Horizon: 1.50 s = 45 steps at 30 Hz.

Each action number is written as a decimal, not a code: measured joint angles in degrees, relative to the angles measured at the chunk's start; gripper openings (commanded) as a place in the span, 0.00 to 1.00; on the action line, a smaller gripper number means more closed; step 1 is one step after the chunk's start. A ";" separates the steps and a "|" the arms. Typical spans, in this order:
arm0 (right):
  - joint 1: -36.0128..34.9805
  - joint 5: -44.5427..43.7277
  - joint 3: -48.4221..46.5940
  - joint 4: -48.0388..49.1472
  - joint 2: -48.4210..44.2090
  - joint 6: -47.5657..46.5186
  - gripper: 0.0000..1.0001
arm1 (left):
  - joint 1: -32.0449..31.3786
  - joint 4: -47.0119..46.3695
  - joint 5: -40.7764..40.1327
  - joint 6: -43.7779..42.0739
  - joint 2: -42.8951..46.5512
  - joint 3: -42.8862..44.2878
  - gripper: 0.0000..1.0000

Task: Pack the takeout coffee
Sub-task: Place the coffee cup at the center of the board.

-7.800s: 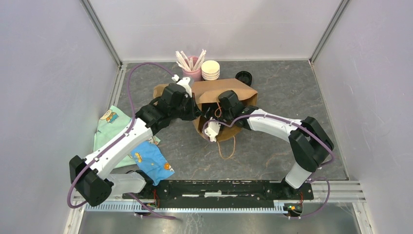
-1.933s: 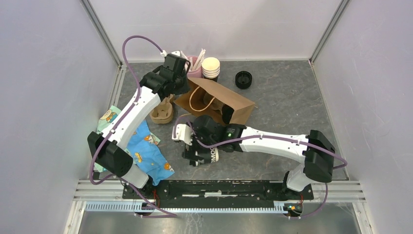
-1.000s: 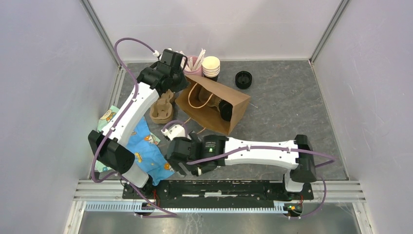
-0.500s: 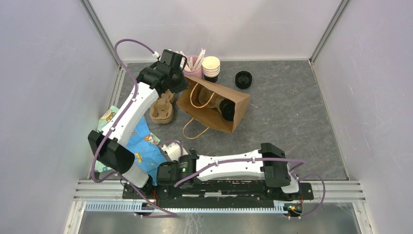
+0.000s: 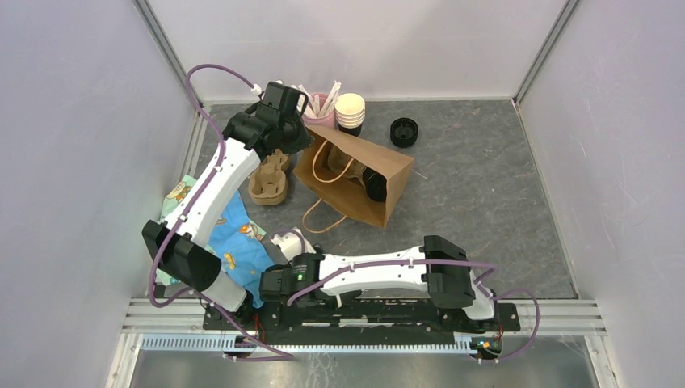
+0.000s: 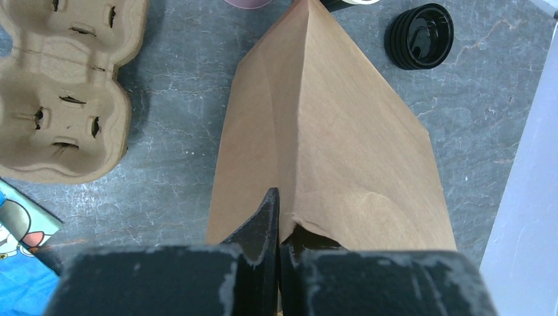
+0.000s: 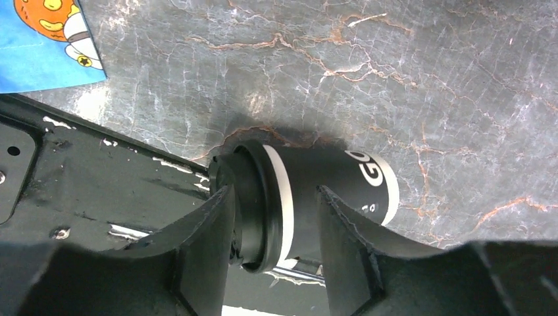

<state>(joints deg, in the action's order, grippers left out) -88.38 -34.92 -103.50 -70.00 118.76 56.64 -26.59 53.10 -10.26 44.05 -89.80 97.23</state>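
Observation:
The takeout coffee (image 7: 342, 181), a black cup with white lettering and a black lid (image 7: 253, 197), lies crosswise below my right gripper's (image 7: 273, 197) part-closed jaws. The left finger is over the lid and the right finger over the cup's side. In the top view that gripper (image 5: 273, 287) is at the near edge, over the base rail, and the cup is hidden under it. My left gripper (image 6: 279, 197) is shut on the rim of the brown bag (image 6: 342, 151), which lies on its side (image 5: 355, 174). Another black cup (image 5: 373, 184) shows inside the bag's mouth.
A cardboard cup carrier (image 5: 268, 182) lies left of the bag. A pink cup of stirrers (image 5: 323, 109), a stack of cream cups (image 5: 350, 113) and a stack of black lids (image 5: 404, 131) stand at the back. Patterned cloths (image 5: 242, 246) lie at the near left beside the base rail (image 5: 363, 311).
My right arm has pulled back from beside the bag to the near edge, folding up, with the cup below its jaws. The bag has shifted a little. My left gripper stays on the bag.

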 measured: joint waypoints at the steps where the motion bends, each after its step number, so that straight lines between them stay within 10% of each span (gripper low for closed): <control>1: 0.02 0.00 0.02 0.00 0.04 -0.04 0.53 | 0.00 0.00 0.00 0.00 0.02 0.00 0.02; 10: 0.04 1.03 4.66 0.39 0.02 -1.01 0.58 | 0.00 -0.07 0.46 -1.05 0.02 -0.02 0.02; 14: -0.02 1.62 7.54 0.70 -0.96 -1.66 0.52 | 0.00 -0.15 1.03 -1.05 0.02 -0.04 0.02; 18: -0.02 1.36 7.02 0.11 -1.57 -2.16 0.22 | 0.00 -0.55 1.40 -1.05 0.02 -0.11 0.02; 29: 0.50 -0.70 7.39 4.83 -8.70 -3.50 0.16 | 0.17 -1.01 1.42 -1.27 0.37 -1.53 0.02; 45: 14.05 8.61 58.73 64.35 -47.87 -4.81 0.13 | 0.28 -0.83 2.80 -2.56 0.96 -0.42 0.02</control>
<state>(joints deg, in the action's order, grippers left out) -74.32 -26.30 -44.77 -5.65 70.89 51.83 -26.30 52.27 -7.46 41.50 -88.84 96.82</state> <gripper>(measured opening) 0.276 0.025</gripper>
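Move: The coffee cup lies on its side by the table's near edge, lid to the left, its middle about 3 cm right of my right fingertips and 3 cm below. From that hand, the paper bag stands about 22 cm ahead and 5 cm right; the blue cloth is some 20 cm left and 7 cm ahead, about 6 cm down. From my left hand, the cup is roughly 29 cm back, 10 cm right and 20 cm down. I slide my right hand about 3 cm right and down over the cup, then close the half-open fingers on its lid end. Easing back left as I rise, I lift roughly 8 cm and swing forward some 7 cm towards the bag, drifting right and rolling the wrist about 50 degrees so its left side comes up. My left hand stays, still pinching the bag's edge. ##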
